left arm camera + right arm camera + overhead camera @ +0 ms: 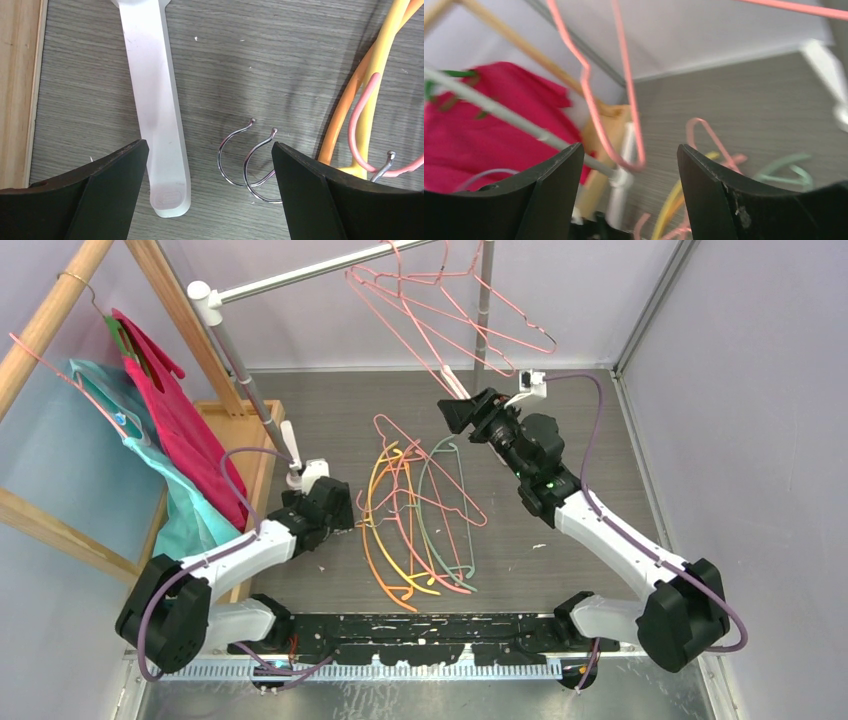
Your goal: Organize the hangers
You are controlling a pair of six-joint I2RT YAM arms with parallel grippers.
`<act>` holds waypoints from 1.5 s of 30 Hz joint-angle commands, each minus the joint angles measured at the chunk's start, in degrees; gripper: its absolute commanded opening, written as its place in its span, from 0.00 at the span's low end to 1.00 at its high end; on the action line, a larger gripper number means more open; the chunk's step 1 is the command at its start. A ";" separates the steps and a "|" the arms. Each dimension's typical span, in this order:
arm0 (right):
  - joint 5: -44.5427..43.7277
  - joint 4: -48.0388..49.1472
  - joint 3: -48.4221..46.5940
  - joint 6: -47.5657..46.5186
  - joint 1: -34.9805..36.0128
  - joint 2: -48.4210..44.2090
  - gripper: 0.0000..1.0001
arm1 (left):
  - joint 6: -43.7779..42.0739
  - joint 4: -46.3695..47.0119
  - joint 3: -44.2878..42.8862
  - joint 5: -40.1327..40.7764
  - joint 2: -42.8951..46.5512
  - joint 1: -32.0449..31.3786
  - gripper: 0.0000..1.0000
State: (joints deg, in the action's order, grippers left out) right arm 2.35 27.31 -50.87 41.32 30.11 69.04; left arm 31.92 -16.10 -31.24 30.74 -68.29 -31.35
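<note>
Several pink wire hangers point(470, 315) hang from the grey rail point(300, 275) at the top. My right gripper point(452, 412) is raised just below their lowest corner. In the right wrist view my right gripper point(630, 147) is open, and a pink hanger's rounded corner point(624, 162) hangs free in the gap just beyond the tips. A pile of orange, yellow, pink and pale green hangers point(420, 510) lies on the floor. My left gripper point(345, 510) sits low at the pile's left edge. It point(209, 143) is open over two metal hooks point(250, 162), beside yellow and orange hangers point(375, 75).
The rack's white foot point(155, 125) lies on the floor close to my left finger. A wooden frame point(250, 440) with magenta point(175, 425) and teal point(130, 435) garments stands at the left. The rack's upright pole point(485, 310) rises behind the hanging hangers.
</note>
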 commanded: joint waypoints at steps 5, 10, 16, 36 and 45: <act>-23.81 -22.55 1.85 -15.72 2.63 -5.94 0.74 | -0.28 3.27 -3.68 0.57 -2.20 0.32 0.98; -27.32 -26.19 7.08 -16.65 6.10 -9.83 0.72 | -0.13 3.92 -4.00 -0.05 -3.96 0.33 0.98; -35.13 -28.80 8.09 -19.55 23.61 -4.08 0.71 | 0.55 3.99 -4.24 -0.22 -4.03 0.33 0.98; -27.06 -20.30 4.90 -33.35 19.25 18.27 0.44 | 0.73 2.22 -2.81 -0.34 1.29 0.33 0.98; -18.43 -19.40 6.39 -34.37 16.55 19.14 0.49 | 0.42 1.39 -2.53 0.01 2.94 0.32 0.98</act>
State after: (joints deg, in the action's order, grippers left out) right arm -20.86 4.75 -44.45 8.32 46.39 88.86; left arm 32.12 -14.94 -33.67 29.74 -66.94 -31.35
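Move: The loose pink hanger on top of the heap lies nearly straight below the right hand, about 34 cm down, 3 cm back and 2 cm left. The green hanger is some 12 cm back, 1 cm right and as low. The hung pink hangers are about 10 cm ahead, 1 cm left and 20 cm above. The stand's foot is on the table, 11 cm ahead and 7 cm right. From the left hand the loose pink hanger lies 21 cm right, 6 cm ahead and slightly below. With no sure touch, the right hand dives some 28 cm from beside the hung hangers to just over the loose pink hanger, swinging right, drawing back and left, then easing forward again. Its left side rolls down about 60 degrees, bringing the fingers to slant down and forward, and they narrow from wide to about half open. The empty left hand rises about 2 cm. ##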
